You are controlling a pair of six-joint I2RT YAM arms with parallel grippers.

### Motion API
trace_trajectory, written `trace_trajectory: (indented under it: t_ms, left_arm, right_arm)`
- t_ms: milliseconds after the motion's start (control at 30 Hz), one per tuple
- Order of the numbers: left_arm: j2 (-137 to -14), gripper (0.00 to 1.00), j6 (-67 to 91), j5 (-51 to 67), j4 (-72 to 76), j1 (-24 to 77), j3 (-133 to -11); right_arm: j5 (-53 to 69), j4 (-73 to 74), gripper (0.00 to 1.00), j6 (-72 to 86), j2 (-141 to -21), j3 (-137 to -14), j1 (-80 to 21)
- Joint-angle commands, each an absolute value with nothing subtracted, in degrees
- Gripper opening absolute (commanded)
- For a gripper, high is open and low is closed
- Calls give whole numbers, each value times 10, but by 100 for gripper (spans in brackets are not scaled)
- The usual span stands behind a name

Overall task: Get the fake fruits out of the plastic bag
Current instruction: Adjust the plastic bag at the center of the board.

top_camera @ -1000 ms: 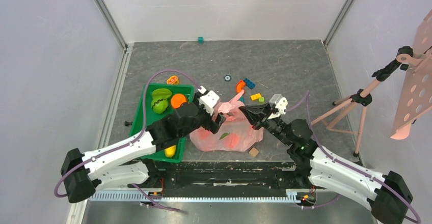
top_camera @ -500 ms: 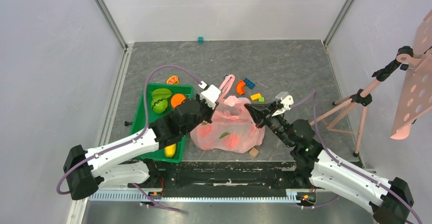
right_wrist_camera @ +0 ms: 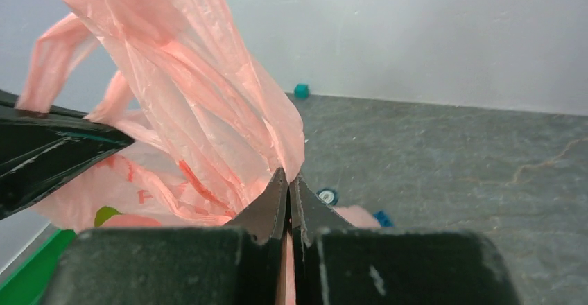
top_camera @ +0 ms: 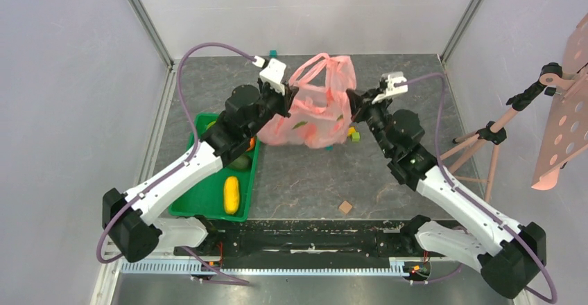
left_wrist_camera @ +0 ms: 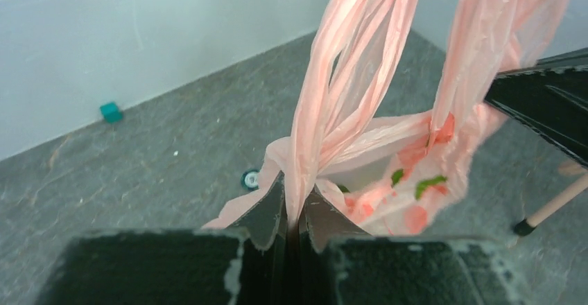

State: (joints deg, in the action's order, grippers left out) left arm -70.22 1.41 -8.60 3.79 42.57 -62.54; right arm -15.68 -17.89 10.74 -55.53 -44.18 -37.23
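The pink plastic bag (top_camera: pixel 313 107) hangs above the table, stretched between both grippers, its loop handles (top_camera: pixel 326 62) standing up. My left gripper (top_camera: pixel 286 101) (left_wrist_camera: pixel 292 188) is shut on the bag's left rim where one handle starts. On the right rim my right gripper (top_camera: pixel 352 104) (right_wrist_camera: pixel 288 179) pinches the film shut. The fake fruits show only as reddish blobs with green bits (left_wrist_camera: pixel 418 216) (top_camera: pixel 315 133) through the film low in the bag; their outlines are blurred.
A green tray (top_camera: pixel 206 197) at the left holds a yellow fruit (top_camera: pixel 231 194) and a dark green one (top_camera: pixel 240 161). Small blocks lie about: a teal cube (top_camera: pixel 273 53), a green block (top_camera: pixel 355 136), a brown cube (top_camera: pixel 344 206). A pink tripod stand (top_camera: pixel 485 135) is at the right.
The left gripper closed on the bag's rim. Both arms then lifted the bag off the table and carried it toward the far side, handles now upright.
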Motion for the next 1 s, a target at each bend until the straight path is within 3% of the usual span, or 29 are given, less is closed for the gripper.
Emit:
trace_trajectory:
  t_ms: [0,233,400,633,767,967]
  left_arm:
    - [-714,2,57,-52,93,396,-673]
    - [-663,5,135,-44,289,396,-464]
    - [-658,30,170,-32,373,396,-361]
    - [-666,61,144,18,317,396,-390]
    - [-665,67,123,52,283,396,-424]
    - [-676,67,93,100,220,397,-481]
  right_arm:
    - [-123,-194,0,57,-580,-486,-313]
    - [-33,-310,0,-12,-523,-315,-311]
    - [23,-394,0,20,-480,-180,-311]
    - [78,-404,0,39,-475,-156,-311]
    - [90,-400,0,44,-474,-161,-311]
    - [91,-390,0,48,-468,-177,-311]
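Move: The bag hangs between both shut hands. Its landing spot on the board lies about 5 cm right of the left hand, 6 cm back and 29 cm below; from the right hand it is 11 cm left, 6 cm back, equally far down. The green tray centres some 23 cm left of the left hand and 10 cm back. The green block is 5 cm right of the right hand, level with it, on the board. Both hands lower the bag some 13 cm and slightly back, the left then opening and rising, right still pinching. ##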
